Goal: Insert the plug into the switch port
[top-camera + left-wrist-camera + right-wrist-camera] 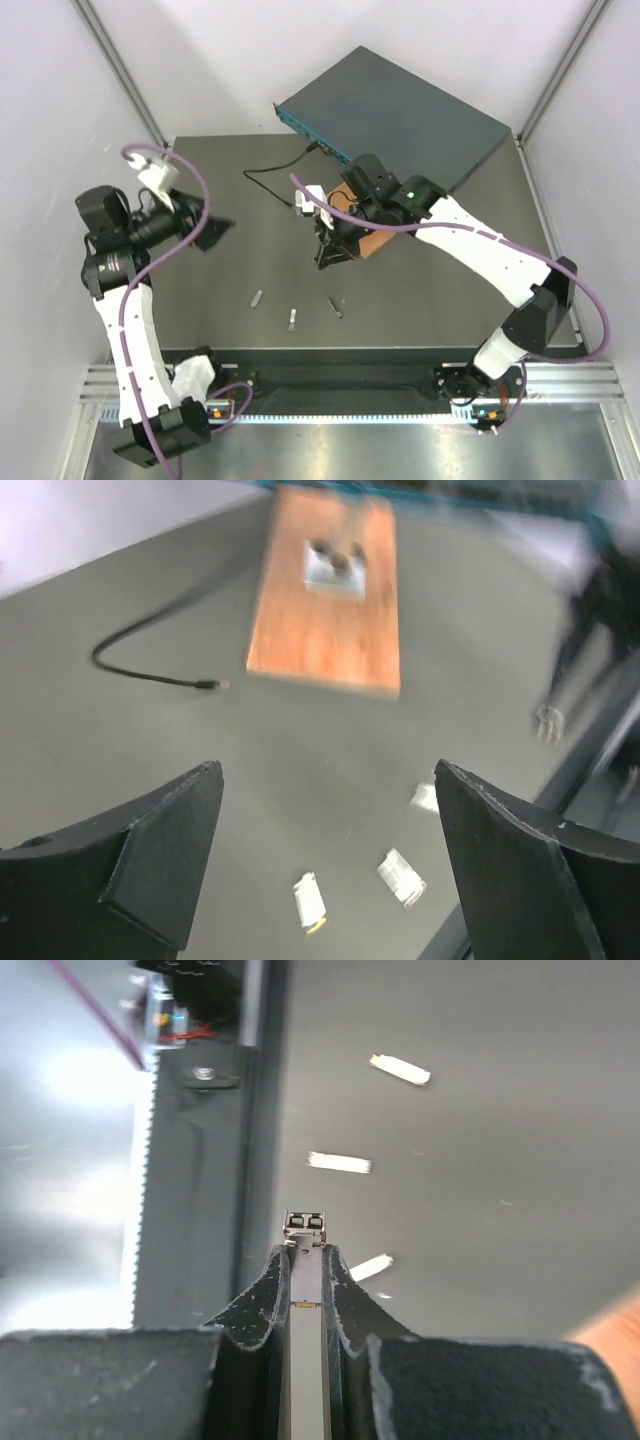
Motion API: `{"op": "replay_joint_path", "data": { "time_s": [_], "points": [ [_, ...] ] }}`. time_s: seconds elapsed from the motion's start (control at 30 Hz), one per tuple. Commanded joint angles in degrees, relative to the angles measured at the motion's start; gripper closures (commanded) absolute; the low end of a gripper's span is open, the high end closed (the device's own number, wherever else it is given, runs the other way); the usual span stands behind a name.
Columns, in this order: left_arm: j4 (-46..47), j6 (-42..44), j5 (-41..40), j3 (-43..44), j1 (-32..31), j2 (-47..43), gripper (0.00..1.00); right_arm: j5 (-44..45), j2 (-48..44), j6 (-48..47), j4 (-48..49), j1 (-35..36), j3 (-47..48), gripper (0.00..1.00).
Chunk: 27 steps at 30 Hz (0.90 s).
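Observation:
The switch (400,120), a flat dark blue-grey box with a teal front edge, lies at the back of the table; it is a blurred strip (450,492) in the left wrist view. My right gripper (325,250) hangs over the table's middle. In its wrist view that gripper (305,1252) is shut on a slim metal plug (304,1225), whose two-socket head sticks out past the fingertips. At the left, my left gripper (210,232) stands open above bare table. Its wrist view shows nothing between the fingers of the gripper (330,860).
A brown wooden board (325,610) with a metal fitting lies before the switch, partly under the right arm (365,240). A thin black cable (265,180) runs from the switch front. Three loose plugs (256,297) (292,318) (335,308) lie near the front edge.

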Motion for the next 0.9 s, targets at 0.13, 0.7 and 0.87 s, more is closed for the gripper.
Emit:
{"op": "replay_joint_path", "data": {
  "time_s": [0.13,0.7,0.87],
  "points": [
    [-52.1,79.4,5.9,3.0,-3.2,-5.1,0.1,-16.8,3.5,1.9,-2.9,0.7,3.0,1.0],
    [-49.4,85.2,6.3,0.3,-25.0,5.9,0.34,-24.9,13.7,14.0,4.5,0.2,5.5,1.0],
    [-41.1,83.0,3.8,-3.5,-30.6,3.1,0.37,-27.2,15.3,17.1,7.4,0.1,5.2,1.0]
  ]
}}
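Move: The plug in the right fingers lies roughly 17 cm to the left hand's right, 8 cm back and 10 cm lower. From the left hand, three spare plugs lie on the table about 34 cm below: the left one 6 cm back and 2 right, the middle 11 back and 10 right, the right 8 back and 20 right. For the right hand, the left gripper is about 18 cm left, 8 ahead and 9 above. Still pinching the plug, the right hand carries it some 5 cm left, with some travel back and down, rolling about 30 degrees roughly about its finger line. The left hand comes to meet it, some 17 cm in all: first back and down, then mainly right and down, its wrist swinging clockwise about 50 degrees while the still-open fingers narrow by about a third, stopping short of contact. ##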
